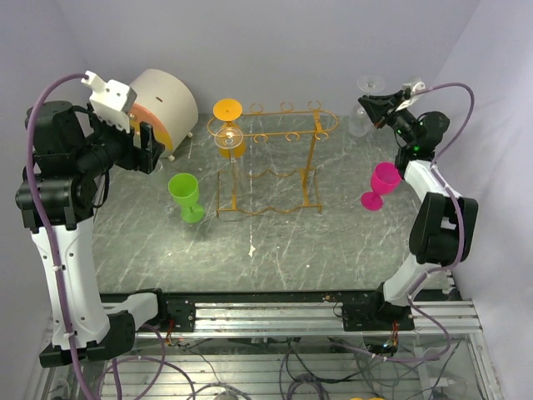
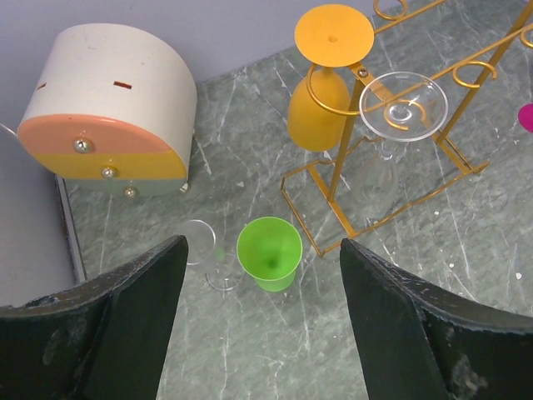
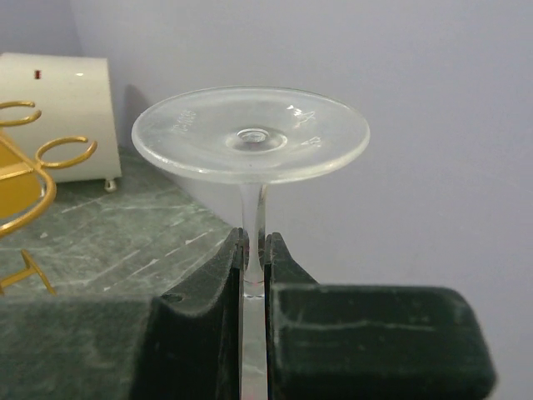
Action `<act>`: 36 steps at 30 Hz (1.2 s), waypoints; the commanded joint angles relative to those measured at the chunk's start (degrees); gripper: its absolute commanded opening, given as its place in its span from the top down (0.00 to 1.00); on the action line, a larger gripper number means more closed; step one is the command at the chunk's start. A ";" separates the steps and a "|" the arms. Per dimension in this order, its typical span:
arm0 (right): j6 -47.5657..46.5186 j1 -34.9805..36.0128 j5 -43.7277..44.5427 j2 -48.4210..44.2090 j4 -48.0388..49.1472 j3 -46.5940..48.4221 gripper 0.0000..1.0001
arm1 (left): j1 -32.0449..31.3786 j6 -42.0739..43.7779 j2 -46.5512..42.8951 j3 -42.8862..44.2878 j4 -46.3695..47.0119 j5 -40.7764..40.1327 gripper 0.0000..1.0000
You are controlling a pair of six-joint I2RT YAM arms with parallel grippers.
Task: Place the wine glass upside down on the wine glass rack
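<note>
My right gripper (image 1: pixel 372 107) is shut on the stem of a clear wine glass (image 1: pixel 359 125) at the back right. The glass hangs upside down, its round foot (image 3: pixel 250 133) on top; the fingers (image 3: pixel 208 283) pinch the stem just under it. The orange-gold wine glass rack (image 1: pixel 271 158) stands left of it, apart from it, with loops (image 3: pixel 65 147) at the edge of the right wrist view. An orange glass (image 2: pixel 323 92) and a clear glass (image 2: pixel 404 104) hang inverted on the rack's left end. My left gripper (image 2: pixel 262 244) is open, high above a green glass (image 2: pixel 269 252).
A pink glass (image 1: pixel 383 183) stands upright below my right wrist. A second clear glass (image 2: pixel 202 247) stands beside the green one. A white drum-shaped box with an orange face (image 1: pixel 162 104) sits at the back left. Walls close the back and right side.
</note>
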 commanded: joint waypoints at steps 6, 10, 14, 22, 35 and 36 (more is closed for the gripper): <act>12.86 0.16 -9.16 15.84 22.63 12.44 1.00 | 1.72 1.20 -1.10 -1.76 0.15 1.94 0.15; 14.13 1.48 -12.30 22.76 23.60 19.91 1.00 | 2.62 1.45 -1.05 -2.77 0.21 3.19 0.15; 11.71 3.50 -14.36 27.07 14.13 28.36 1.00 | 4.31 1.13 -1.22 -3.64 0.54 5.33 0.15; 14.09 9.43 -13.95 32.51 16.16 33.46 1.00 | 7.32 0.66 -1.34 -5.14 0.91 7.72 0.13; 17.00 13.65 -14.13 35.00 21.28 35.39 1.00 | 7.88 0.44 -1.19 -4.93 0.99 8.42 0.11; 16.90 13.64 -14.21 34.49 21.82 34.49 1.00 | 7.89 0.45 -1.18 -5.06 1.05 8.48 0.11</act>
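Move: The clear wine glass hangs upside down from the right gripper. The rack's rear right hook lies about 14 cm to its left, level with it fore and aft and some 2 cm lower; the next rear hook is 21 cm left, at the same depth and height. The pink glass stands roughly 15 cm back, 7 cm right and 19 cm below. From the left gripper, that rear right hook is some 23 cm ahead, 38 cm right and 11 cm down. Keep the stem pinched just under the foot and swing the glass in behind the rack with the right gripper: first reach forward some 7 cm while sinking, then sweep left to end about 16 cm over and 5 cm lower, beyond the rear right hook. Turn the wrist some 30 degrees counter-clockwise on the way. Let the empty left gripper ease down a couple of centimetres. ##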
